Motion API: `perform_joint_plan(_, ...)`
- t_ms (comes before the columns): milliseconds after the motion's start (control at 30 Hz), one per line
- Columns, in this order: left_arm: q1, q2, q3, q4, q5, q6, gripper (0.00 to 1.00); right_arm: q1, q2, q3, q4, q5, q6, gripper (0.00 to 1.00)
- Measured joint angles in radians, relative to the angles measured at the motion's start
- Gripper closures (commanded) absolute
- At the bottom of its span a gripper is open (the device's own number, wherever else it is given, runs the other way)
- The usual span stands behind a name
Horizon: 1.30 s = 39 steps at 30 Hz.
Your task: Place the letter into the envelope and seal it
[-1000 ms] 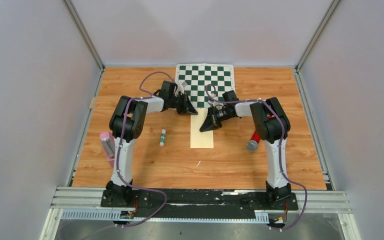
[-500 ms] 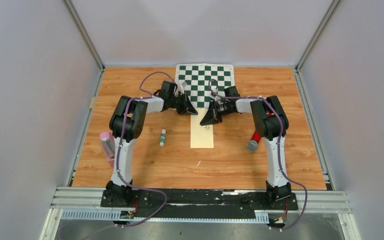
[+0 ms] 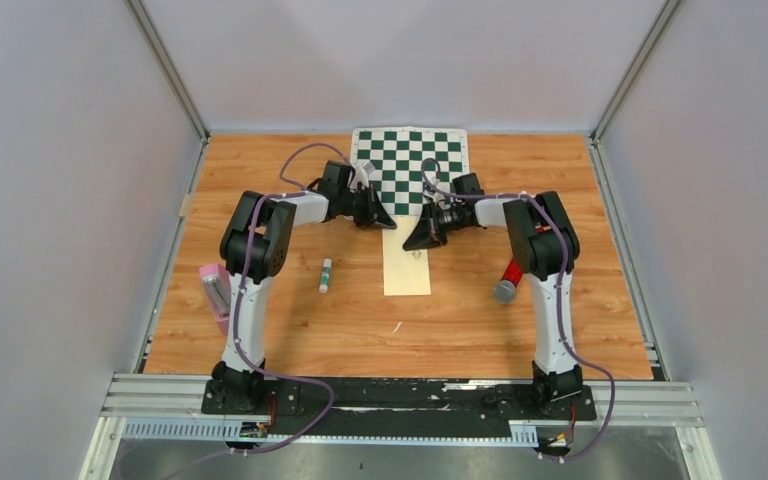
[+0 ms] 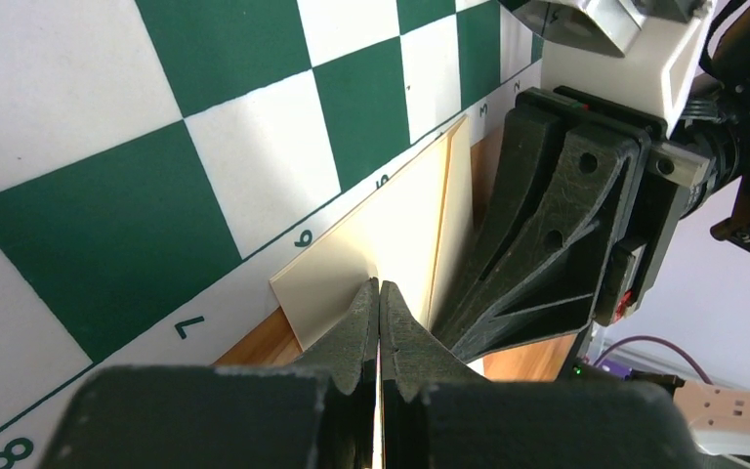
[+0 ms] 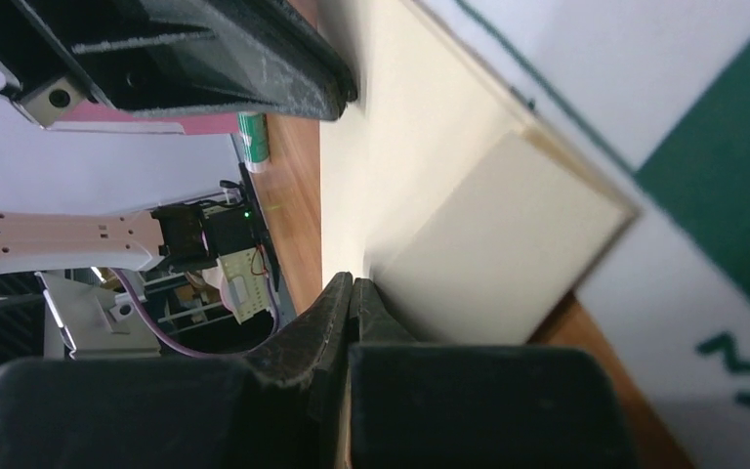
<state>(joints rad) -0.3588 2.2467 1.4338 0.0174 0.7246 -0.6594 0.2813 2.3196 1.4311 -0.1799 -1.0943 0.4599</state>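
The cream envelope (image 3: 407, 268) lies lengthwise on the wooden table, its far end at the chessboard's near edge. My left gripper (image 3: 386, 222) is shut on the envelope's far left edge; in the left wrist view (image 4: 379, 289) a thin pale sheet shows between the closed jaws, with the envelope (image 4: 391, 230) spreading beyond them. My right gripper (image 3: 413, 244) is shut over the middle of the envelope's width; in the right wrist view (image 5: 353, 284) it grips cream paper (image 5: 493, 259). The two grippers are close together, facing each other. The bordered letter is not in view.
The green-and-white chessboard (image 3: 412, 160) lies just behind the grippers. A green-and-white glue stick (image 3: 326, 274) lies left of the envelope. A red cylinder with a grey cap (image 3: 507, 282) lies by the right arm. A pink box (image 3: 214, 291) stands by the left arm.
My right gripper has moved slightly toward the chessboard, and the envelope has shifted a little to the right. The left gripper has stayed in place.
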Motion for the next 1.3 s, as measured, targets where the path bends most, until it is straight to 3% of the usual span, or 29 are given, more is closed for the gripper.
perform_joint_plan(433, 0.0, 0.0, 0.0, -0.001, -0.002, -0.014, 0.99, 0.026, -0.099, -0.128, -0.053, 0.004, -0.164, 1.0)
perform_joint_plan(633, 0.0, -0.004, 0.031, -0.06, -0.011, 0.024, 0.73, 0.019, -0.125, -0.052, -0.156, 0.005, -0.247, 0.99)
perform_joint_plan(700, -0.001, -0.019, 0.062, -0.13, -0.024, 0.081, 0.66, 0.005, -0.166, 0.006, -0.2, 0.011, -0.277, 0.88)
perform_joint_plan(867, 0.011, -0.128, 0.179, -0.33, -0.107, 0.277, 0.47, -0.098, -0.33, 0.225, -0.274, 0.08, -0.362, 0.31)
perform_joint_plan(900, 0.018, -0.165, 0.198, -0.352, -0.132, 0.318, 0.36, -0.121, -0.365, 0.264, -0.277, 0.113, -0.381, 0.22)
perform_joint_plan(967, 0.036, -0.246, 0.228, -0.378, -0.183, 0.388, 0.28, -0.161, -0.423, 0.327, -0.278, 0.203, -0.418, 0.1)
perform_joint_plan(1167, 0.132, -0.481, 0.295, -0.365, -0.371, 0.552, 0.23, -0.253, -0.497, 0.52, -0.278, 0.578, -0.462, 0.0)
perform_joint_plan(1300, 0.177, -0.557, 0.31, -0.315, -0.517, 0.653, 0.19, -0.27, -0.496, 0.604, -0.285, 0.881, -0.431, 0.0)
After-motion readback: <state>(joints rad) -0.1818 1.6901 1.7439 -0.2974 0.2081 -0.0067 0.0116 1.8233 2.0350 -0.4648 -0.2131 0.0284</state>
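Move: The envelope's middle lies about 2 cm back from my right hand, roughly level with it sideways and 1 cm below. The chessboard's middle is some 19 cm ahead of that hand, and the red tube 21 cm to its right and 4 cm back. From my left hand, the envelope's middle is about 7 cm back, 3 cm right and 1 cm below; the glue stick is 13 cm left and 12 cm back. With my shut right fingertips still down on the folded envelope, I rub back along it about 4 cm while my left fingertips keep holding its far end. Then both hands come free and swing high, forward and outward, the right rising some 35 cm and the left a little less; both grippers open wide as the fingers swing round from pointing inward towards pointing forward. ##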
